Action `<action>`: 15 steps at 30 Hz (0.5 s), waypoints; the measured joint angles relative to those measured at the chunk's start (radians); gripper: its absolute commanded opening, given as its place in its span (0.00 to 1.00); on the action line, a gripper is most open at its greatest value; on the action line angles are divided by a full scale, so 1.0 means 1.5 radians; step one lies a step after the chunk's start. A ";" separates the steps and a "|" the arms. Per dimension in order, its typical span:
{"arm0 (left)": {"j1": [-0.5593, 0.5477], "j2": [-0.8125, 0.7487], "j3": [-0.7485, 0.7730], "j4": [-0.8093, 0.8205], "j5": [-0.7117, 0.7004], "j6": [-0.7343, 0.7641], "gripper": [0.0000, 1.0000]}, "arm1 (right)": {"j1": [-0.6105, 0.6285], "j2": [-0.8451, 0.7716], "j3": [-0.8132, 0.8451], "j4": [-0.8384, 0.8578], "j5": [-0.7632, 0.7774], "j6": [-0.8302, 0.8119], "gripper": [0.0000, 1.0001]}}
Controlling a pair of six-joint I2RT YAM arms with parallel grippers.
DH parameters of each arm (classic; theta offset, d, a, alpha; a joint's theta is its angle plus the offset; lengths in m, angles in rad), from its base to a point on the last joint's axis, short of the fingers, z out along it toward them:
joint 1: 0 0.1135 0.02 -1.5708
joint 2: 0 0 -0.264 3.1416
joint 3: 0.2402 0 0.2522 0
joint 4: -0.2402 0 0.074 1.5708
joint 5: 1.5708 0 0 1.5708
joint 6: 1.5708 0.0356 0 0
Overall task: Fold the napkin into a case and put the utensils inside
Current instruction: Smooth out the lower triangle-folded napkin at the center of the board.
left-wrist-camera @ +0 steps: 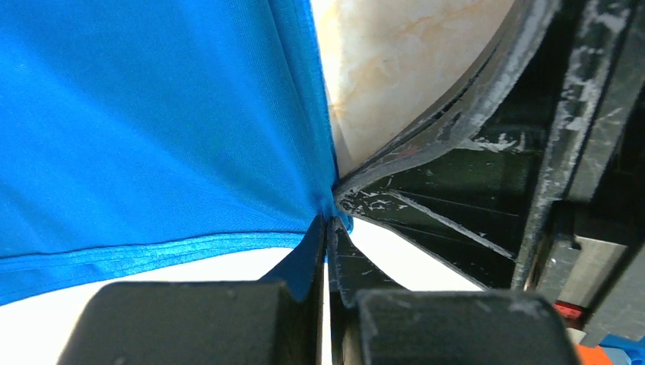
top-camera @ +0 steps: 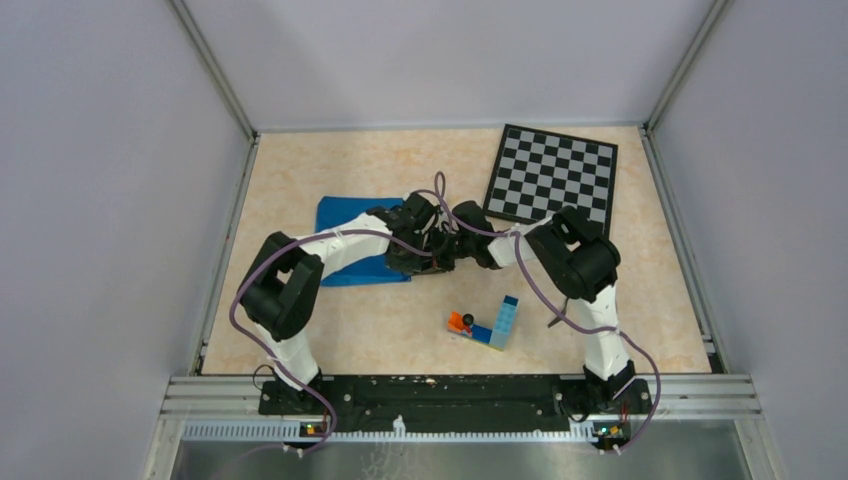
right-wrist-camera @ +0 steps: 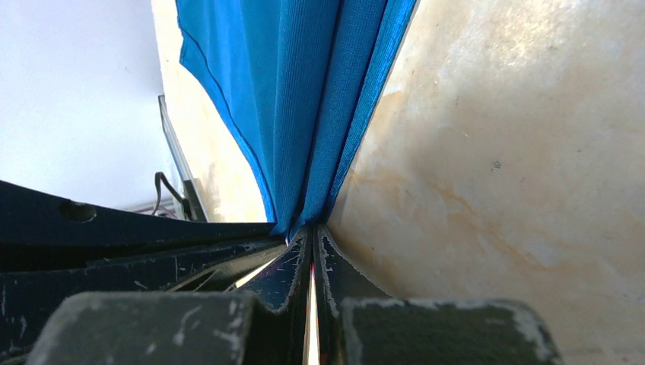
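Note:
The bright blue napkin (top-camera: pixel 343 222) lies left of the table's middle, partly under my left forearm. My two grippers meet at its right edge. The left gripper (top-camera: pixel 422 250) is shut on a pinch of the napkin (left-wrist-camera: pixel 152 129); the cloth fans out to the left from the closed fingertips of this left gripper (left-wrist-camera: pixel 328 222). My right gripper (top-camera: pixel 447 252) is likewise shut on the napkin (right-wrist-camera: pixel 304 106), whose bunched folds rise straight up from the right gripper (right-wrist-camera: pixel 312 230). A utensil is partly in view by my right forearm.
A black-and-white chessboard (top-camera: pixel 553 173) lies at the back right. A small block of toy bricks (top-camera: pixel 490 324), blue with orange, sits near the front centre. Grey walls close in the beige tabletop (top-camera: pixel 650 300) on three sides.

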 measured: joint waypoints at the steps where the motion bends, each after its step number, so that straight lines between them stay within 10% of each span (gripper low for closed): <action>1: -0.001 0.001 0.001 -0.001 0.001 -0.001 0.02 | 0.000 0.000 0.000 0.000 0.000 0.000 0.00; 9: -0.011 0.015 0.007 -0.004 0.009 -0.012 0.12 | 0.000 0.000 -0.001 0.002 0.000 0.005 0.00; 15: -0.014 0.022 0.010 -0.018 -0.001 -0.012 0.47 | 0.000 0.000 -0.002 0.004 0.001 0.005 0.05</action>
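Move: The napkin's near right corner is pinched in the left hand's closed fingertips, barely 1 cm below the hand point. From there the napkin's middle lies about 7 cm ahead and 9 cm to the left, some 2 cm below, and the toy blocks about 14 cm to the right and 9 cm nearer the base. From the right hand, shut on the right edge beside the left, that corner is roughly 2 cm back, level sideways. The left hand, still pinching the napkin's corner, first draws it just under 1 cm to the right, then eases back towards the base and down by about the same while its shut fingers spread to nearly a third open and let go of the corner. The right hand stays in place with its fingers shut on the napkin's right edge a little farther out, anchoring it while the left draws and releases. ##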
